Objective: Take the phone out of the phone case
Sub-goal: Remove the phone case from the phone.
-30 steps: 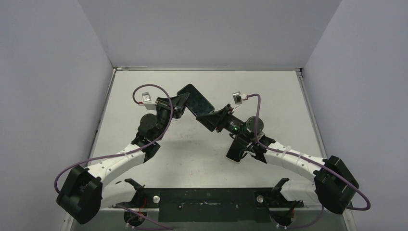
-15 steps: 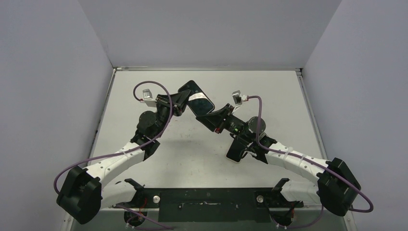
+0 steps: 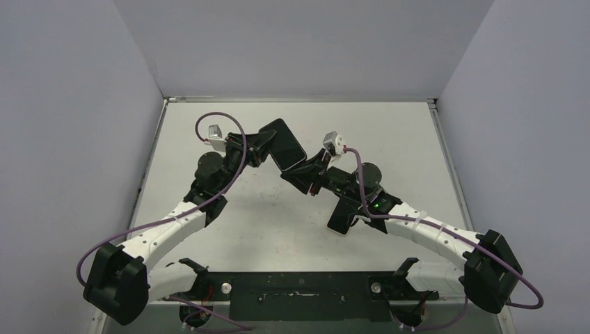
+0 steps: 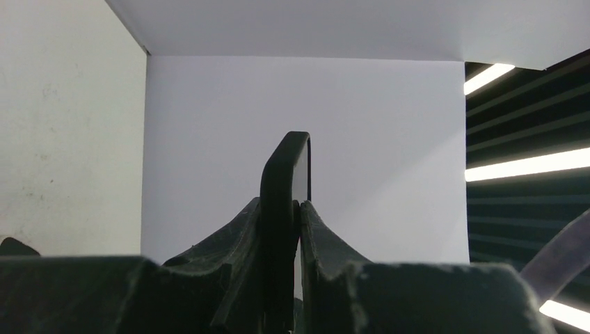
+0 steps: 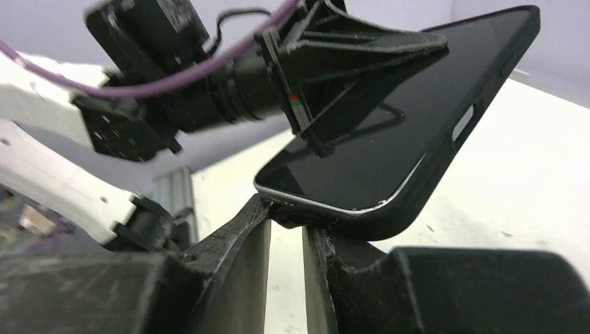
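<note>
A black phone case (image 3: 284,145) with the phone (image 5: 379,149) in it hangs in the air above the middle of the table, dark screen up. My left gripper (image 3: 262,148) is shut on its left edge; in the left wrist view the case (image 4: 282,181) shows edge-on between the pads, gripper (image 4: 297,205). From the lower right, my right gripper (image 3: 308,165) meets the case's near corner. In the right wrist view the gripper (image 5: 291,217) stands nearly shut, its tips pinching that corner of the case (image 5: 445,167) just under the phone's rim.
A dark flat object (image 3: 341,217) with a pale edge lies on the white table (image 3: 389,132) under my right forearm. Grey walls close the table in on the left, back and right. Purple cables loop over both arms.
My right gripper has closed onto the case's near corner and its wrist has rolled leftward. The left arm has shifted slightly left while keeping its hold on the case.
</note>
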{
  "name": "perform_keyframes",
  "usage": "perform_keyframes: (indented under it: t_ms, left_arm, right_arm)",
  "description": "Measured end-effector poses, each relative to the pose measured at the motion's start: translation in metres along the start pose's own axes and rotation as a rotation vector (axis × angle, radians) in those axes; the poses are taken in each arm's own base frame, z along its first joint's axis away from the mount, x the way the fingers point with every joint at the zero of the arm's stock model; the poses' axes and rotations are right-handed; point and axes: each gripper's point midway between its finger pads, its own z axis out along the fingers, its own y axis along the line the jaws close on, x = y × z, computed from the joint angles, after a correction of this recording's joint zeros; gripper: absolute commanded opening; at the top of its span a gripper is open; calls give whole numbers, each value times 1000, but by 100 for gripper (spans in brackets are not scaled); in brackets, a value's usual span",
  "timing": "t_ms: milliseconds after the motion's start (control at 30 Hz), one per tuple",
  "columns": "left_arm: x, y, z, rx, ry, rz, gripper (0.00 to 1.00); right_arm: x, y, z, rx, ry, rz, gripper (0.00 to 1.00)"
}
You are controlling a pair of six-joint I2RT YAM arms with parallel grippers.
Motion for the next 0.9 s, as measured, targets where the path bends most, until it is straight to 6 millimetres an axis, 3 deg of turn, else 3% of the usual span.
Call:
perform_keyframes:
  t_ms: [133, 333, 433, 567, 667, 767, 900]
  left_arm:
    - [0, 8, -1, -44, 20, 2, 0]
    - [-2, 10, -2, -53, 32, 3, 0]
    - [-2, 8, -3, -43, 52, 12, 0]
    - [-4, 6, -6, -31, 95, 51, 0]
    - [-7, 9, -9, -34, 125, 96, 0]
    - [-8, 12, -13, -33, 157, 158, 0]
    - [-3, 17, -18, -34, 222, 236, 0]
  right_arm:
    - [16, -6, -3, -2, 76, -112, 0]
    - [20, -8, -2, -14, 128, -205, 0]
    - [25, -11, -4, -12, 155, -235, 17]
    - [33, -21, -9, 7, 198, -237, 49]
    - [32, -30, -15, 11, 208, -221, 65]
    - [28, -42, -25, 20, 219, -181, 76]
    - [26, -45, -39, 2, 249, -130, 81]
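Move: The phone in its case is already pinched by both hands in mid-air. Its middle lies about 8 cm ahead of the right hand, 1 cm to its left and 2 cm above, with the right fingers on the case's near-end rim. From the left hand, which grips the left side, that middle is some 3 cm to the right, 2 cm back and level. The pale-edged phone on the table is about 11 cm ahead of the right hand, 18 cm to its right and 28 cm below. The right hand, still pinching the case's near-end rim, pulls down while its fingertips tip down some 15 degrees, then opens wide, lets go and backs off right and a little forward, ending about 4 cm lower and 4 cm to the right. The left keeps its grip on the cased phone, dips about a centimetre during the pull, then eases lower and slightly back, rolling its left side up and turning clockwise about 10 degrees. ##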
